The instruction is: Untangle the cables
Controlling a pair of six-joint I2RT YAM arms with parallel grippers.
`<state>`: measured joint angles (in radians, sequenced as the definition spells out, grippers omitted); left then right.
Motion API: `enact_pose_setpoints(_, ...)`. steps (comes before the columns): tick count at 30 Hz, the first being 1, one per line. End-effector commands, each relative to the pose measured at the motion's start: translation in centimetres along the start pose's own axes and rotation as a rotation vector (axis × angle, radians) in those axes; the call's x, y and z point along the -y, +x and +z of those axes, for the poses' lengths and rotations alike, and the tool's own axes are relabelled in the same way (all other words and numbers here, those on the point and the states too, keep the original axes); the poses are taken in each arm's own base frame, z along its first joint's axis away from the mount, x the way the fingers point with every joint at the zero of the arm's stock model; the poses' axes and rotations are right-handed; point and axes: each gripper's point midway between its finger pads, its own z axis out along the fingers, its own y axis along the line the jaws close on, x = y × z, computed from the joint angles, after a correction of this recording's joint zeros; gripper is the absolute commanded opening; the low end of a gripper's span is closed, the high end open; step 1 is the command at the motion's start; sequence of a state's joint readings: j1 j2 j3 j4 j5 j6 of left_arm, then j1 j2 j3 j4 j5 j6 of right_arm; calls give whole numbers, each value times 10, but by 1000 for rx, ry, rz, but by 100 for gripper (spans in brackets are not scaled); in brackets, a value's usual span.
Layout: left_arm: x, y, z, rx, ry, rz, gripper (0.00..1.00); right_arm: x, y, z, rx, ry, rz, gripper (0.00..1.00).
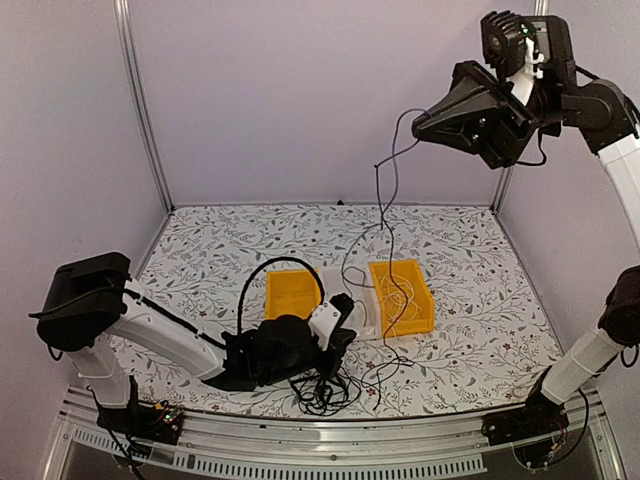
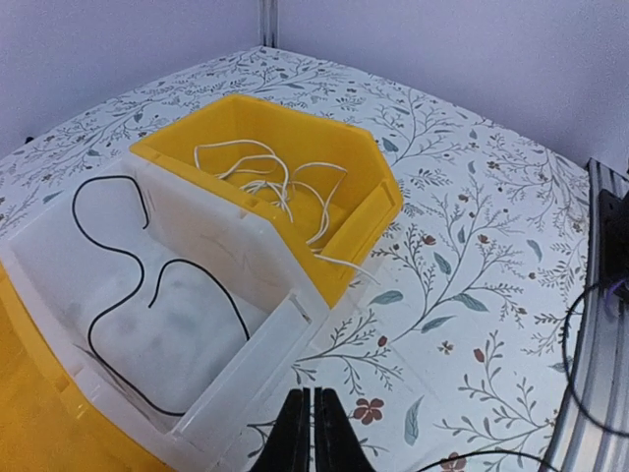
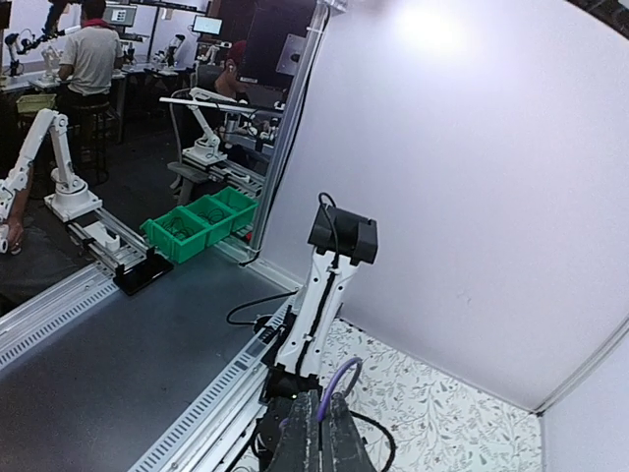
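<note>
My right gripper is raised high at the back right, shut on a thin dark cable. That cable hangs down in loops to the table and runs to a tangle of black cables at the front edge. The right wrist view shows it as a purplish loop rising from my shut right gripper. My left gripper lies low by the white bin; seen from its wrist, the left gripper is shut on nothing. One black cable lies in the white bin. A cream-white cable fills the right yellow bin.
A second yellow bin stands left of the white one, the cream-cable bin to its right. A thick black hose arches over my left arm. The metal rail runs along the near edge. Walls close off the back and sides.
</note>
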<state>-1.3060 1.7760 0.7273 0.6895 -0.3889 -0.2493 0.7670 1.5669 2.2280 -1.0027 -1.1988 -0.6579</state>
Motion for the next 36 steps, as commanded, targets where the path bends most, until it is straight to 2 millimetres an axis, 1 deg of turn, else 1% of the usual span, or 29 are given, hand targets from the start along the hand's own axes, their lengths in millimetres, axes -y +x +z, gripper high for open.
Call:
enact_pose_setpoints(1,0,28,0,-76,-12,-6,0,5,-44,-32,32,109,-134,0)
enact_pose_setpoints(3,-1,31,-1,-89,-21,6,0,11,-54,-41,38,148,-164,0)
enact_pose_setpoints(7,-1,28,-1,-92,-26,30,0,26,-60,-52,37,212,-186,0)
enact_pose_setpoints(10,2,27,-2,-93,-20,45,0,41,-53,-54,13,270,-182,0)
enact_pose_setpoints(13,2,26,-5,-92,-27,58,0,56,-41,-54,-9,313,-163,0)
enact_pose_setpoints(17,-6,15,-19,-56,-70,44,0,65,-29,-53,-22,332,-126,0)
enact_pose_setpoints(20,-16,5,-31,-18,-103,14,0,72,-26,-54,-33,362,-127,0)
enact_pose_setpoints(21,-20,3,-35,-8,-118,5,1,74,-27,-55,-36,376,-134,0)
enact_pose_setpoints(23,-27,-2,-43,11,-141,-5,4,76,-35,-58,-35,403,-165,0)
enact_pose_setpoints(27,-38,-9,-54,38,-181,-12,12,84,-47,-64,-36,459,-223,0)
enact_pose_setpoints(32,-42,-12,-57,45,-200,-17,20,93,-62,-68,-15,498,-279,0)
enact_pose_setpoints(36,-41,-14,-56,55,-195,-26,23,108,-62,-70,-13,539,-289,0)
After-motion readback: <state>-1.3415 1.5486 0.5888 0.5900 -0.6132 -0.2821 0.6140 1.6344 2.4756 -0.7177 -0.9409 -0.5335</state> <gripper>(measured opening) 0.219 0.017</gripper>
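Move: The black tangle's middle lies about 5 cm to the left of the left gripper, 4 cm back and some 9 cm below. The white bin is about 17 cm ahead, with the right yellow bin 13 cm to its right. From the right gripper, which already holds a dark cable high up, the white bin lies roughly 24 cm ahead, 6 cm left and 50 cm below; the tangle some 3 cm ahead and 11 cm left. Keep the right fingers shut on the dark cable and lift it away from the tangle, up first with a little rightward swing, then forward about 8 cm with a small dip, then up again, turning clockwise and tipping the fingers upward. Sink the closed left gripper a couple of centimetres, then shift it about 5 cm left, rising again and opening the fingers partway, beside the tangle's far edge. ##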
